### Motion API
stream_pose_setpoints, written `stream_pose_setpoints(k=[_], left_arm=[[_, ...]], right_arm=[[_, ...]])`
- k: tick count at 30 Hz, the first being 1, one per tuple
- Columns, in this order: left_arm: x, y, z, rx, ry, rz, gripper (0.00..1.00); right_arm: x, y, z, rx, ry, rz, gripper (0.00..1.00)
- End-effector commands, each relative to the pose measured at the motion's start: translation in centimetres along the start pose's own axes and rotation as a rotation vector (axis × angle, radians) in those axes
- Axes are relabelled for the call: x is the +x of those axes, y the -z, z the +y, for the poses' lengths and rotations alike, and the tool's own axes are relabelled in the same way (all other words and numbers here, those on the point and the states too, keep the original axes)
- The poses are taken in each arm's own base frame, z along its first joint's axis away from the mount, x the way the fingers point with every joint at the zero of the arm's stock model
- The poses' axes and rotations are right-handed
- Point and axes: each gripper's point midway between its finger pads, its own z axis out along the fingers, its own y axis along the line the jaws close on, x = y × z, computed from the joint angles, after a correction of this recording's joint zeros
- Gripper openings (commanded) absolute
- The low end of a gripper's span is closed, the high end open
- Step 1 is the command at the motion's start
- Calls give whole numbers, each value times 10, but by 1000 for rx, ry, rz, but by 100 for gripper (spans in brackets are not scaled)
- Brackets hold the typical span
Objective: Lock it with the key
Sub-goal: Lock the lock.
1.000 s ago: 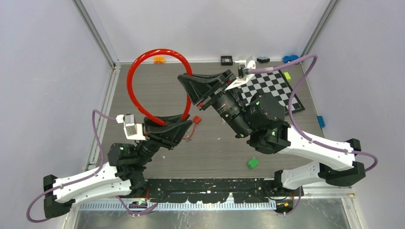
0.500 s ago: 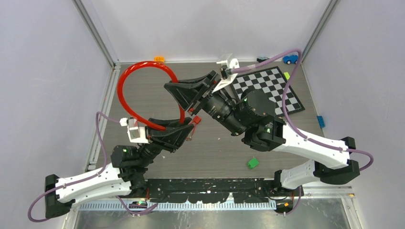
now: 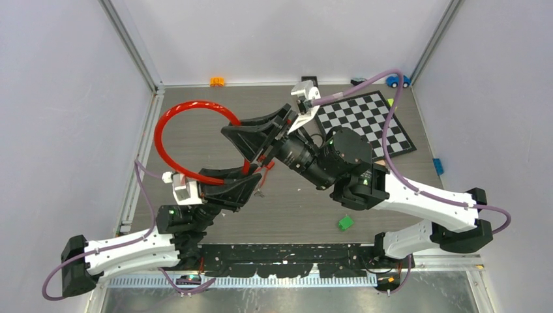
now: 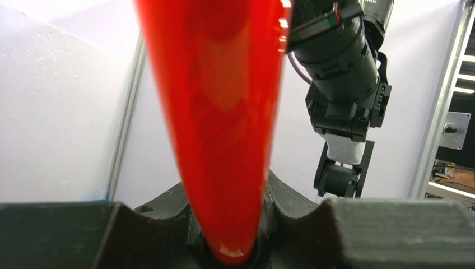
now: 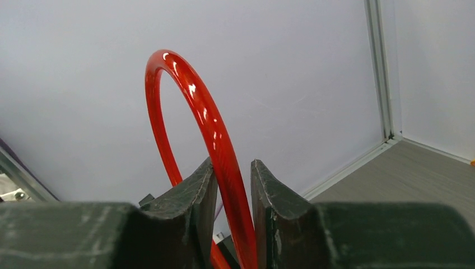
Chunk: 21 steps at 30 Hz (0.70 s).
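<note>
A red cable lock (image 3: 160, 134) forms a big loop held off the table between both grippers. My left gripper (image 3: 251, 179) is shut on one end of the cable, which fills the left wrist view (image 4: 224, 112) between its jaws (image 4: 229, 246). My right gripper (image 3: 244, 140) is opening around the cable near its other end. In the right wrist view the cable (image 5: 215, 140) runs up between the fingertips (image 5: 232, 185). A small red tag (image 3: 267, 164), with something thin hanging below it, sits between the two grippers. I cannot make out a key blade or a keyhole.
A black-and-white checkerboard mat (image 3: 368, 117) lies at the back right. A green block (image 3: 345, 223) lies near the front edge. An orange block (image 3: 217, 81), a blue toy car (image 3: 398, 81) and a blue block (image 3: 437, 165) lie along the walls.
My right gripper has moved left and toward the near edge, carrying the red loop with it. The loop now sits lower and further left.
</note>
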Motion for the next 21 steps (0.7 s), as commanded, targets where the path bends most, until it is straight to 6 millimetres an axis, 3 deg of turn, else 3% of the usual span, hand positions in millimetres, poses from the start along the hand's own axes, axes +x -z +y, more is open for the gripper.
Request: stream_pose_setpoints(k=[1, 6, 13, 21], left_arm=[[-69, -5, -8, 18, -18, -269, 0], [-78, -3, -7, 12, -25, -300, 0], [-84, -2, -7, 4, -26, -316, 0], [-96, 3, -6, -7, -26, -352, 0]], right_arm=[[45, 12, 9, -40, -37, 144, 34], [45, 18, 4, -22, -49, 139, 35], [44, 25, 1, -22, -52, 131, 56], [18, 41, 10, -102, -16, 47, 69]])
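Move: My right fingers, already slackening, still surround the red cable; the key sticks out of the lock about 12 cm below them, some 2 cm back and 1 cm left. The lock body, gripped by my left fingers, is roughly 12 cm under my right hand too, 2 cm back and 3 cm left. From my left hand the key is about 3 cm to the right, level with the pads. I spread my right fingers wide, clear of the cable, and drop that hand about 7 cm, easing back slightly and tipping its fingers some 10 degrees lower, to come down towards the key. Meanwhile my left hand keeps its grip on the lock and carries it left and up, 4 cm or so each way, tilting its fingers more upright. ##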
